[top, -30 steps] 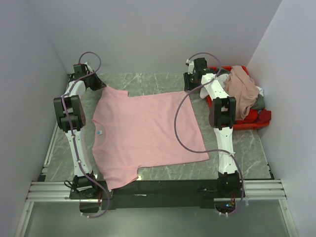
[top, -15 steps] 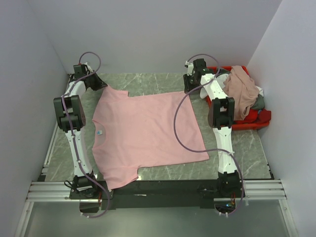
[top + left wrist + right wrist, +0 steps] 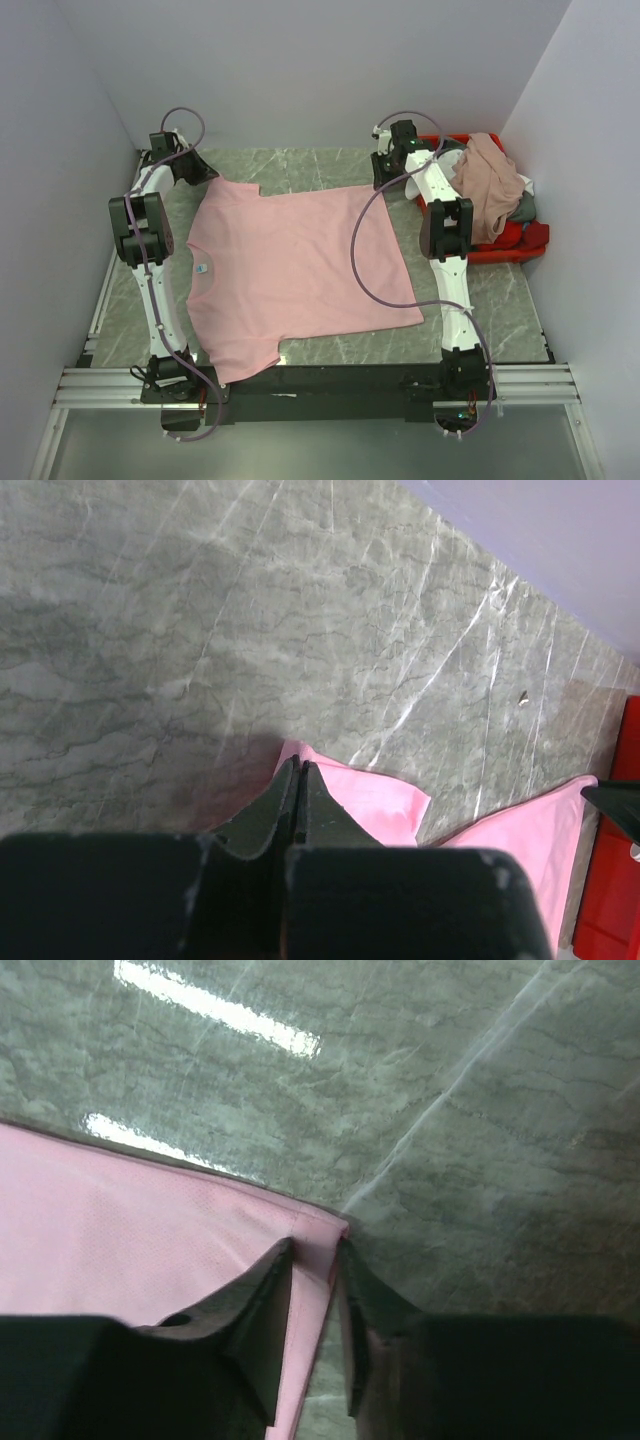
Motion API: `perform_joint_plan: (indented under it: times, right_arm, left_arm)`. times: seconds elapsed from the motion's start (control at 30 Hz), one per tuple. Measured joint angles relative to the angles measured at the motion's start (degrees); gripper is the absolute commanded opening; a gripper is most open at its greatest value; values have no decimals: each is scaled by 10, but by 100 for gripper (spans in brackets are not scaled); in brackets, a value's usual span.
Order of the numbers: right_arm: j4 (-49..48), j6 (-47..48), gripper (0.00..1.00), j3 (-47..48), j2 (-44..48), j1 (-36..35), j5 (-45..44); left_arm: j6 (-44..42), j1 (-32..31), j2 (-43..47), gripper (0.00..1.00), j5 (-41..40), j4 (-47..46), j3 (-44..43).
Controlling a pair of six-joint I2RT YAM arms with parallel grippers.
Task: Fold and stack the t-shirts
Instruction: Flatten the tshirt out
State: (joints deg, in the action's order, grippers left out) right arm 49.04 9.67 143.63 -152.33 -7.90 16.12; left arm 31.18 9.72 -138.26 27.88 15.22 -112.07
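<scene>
A light pink t-shirt (image 3: 290,265) lies spread flat on the marble table, collar to the left. My left gripper (image 3: 205,180) is at its far sleeve. In the left wrist view the gripper (image 3: 298,765) has its jaws pressed together at the tip of the pink sleeve (image 3: 370,800). My right gripper (image 3: 383,182) is at the shirt's far hem corner. In the right wrist view it (image 3: 315,1245) stands slightly open, with the corner of the pink cloth (image 3: 130,1220) lying between the fingers on the table. A dusty rose shirt (image 3: 490,180) is heaped at the right, with grey cloth (image 3: 522,208) beside it.
A rigid red bin (image 3: 500,245) stands at the far right against the wall and holds the heaped shirts; its edge shows in the left wrist view (image 3: 605,900). Walls close in the table at left, back and right. The metal rail with the arm bases runs along the near edge.
The right arm's elbow has shifted slightly left. The pink shirt and the left arm have not visibly moved.
</scene>
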Motion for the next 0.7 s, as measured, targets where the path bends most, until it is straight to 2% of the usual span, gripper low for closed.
perform_joint_plan:
  times: [0.03, 0.27, 0.53, 0.7]
  right_arm:
    - [0, 2, 22, 0, 0, 0, 0]
    - [3, 14, 0, 0, -1, 3, 14]
    - [-38, 18, 0, -42, 16, 6, 38]
    - [-61, 20, 0, -116, 83, 3, 52]
  left_arm:
    - [0, 0, 0, 0, 0, 0, 0]
    - [2, -1, 0, 0, 3, 0, 0]
    - [2, -3, 13, 0, -2, 1, 0]
    - [-1, -3, 85, 0, -17, 0, 29]
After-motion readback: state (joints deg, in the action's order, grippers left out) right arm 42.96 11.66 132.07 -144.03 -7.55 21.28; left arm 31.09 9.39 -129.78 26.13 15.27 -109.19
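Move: The t-shirt's far hem corner lies right between the right hand's open fingertips, with the red basket about 27 cm to that hand's right and 4 cm nearer the base. The left hand already pinches the far sleeve's corner. From the left hand, the hem corner is some 43 cm right and 3 cm back, the sleeve's inner notch about 12 cm right and 6 cm back, and the neck label roughly 28 cm straight back. Right fingers close on the hem corner, then both hands lift, left about 6 cm, right some 3 cm. ##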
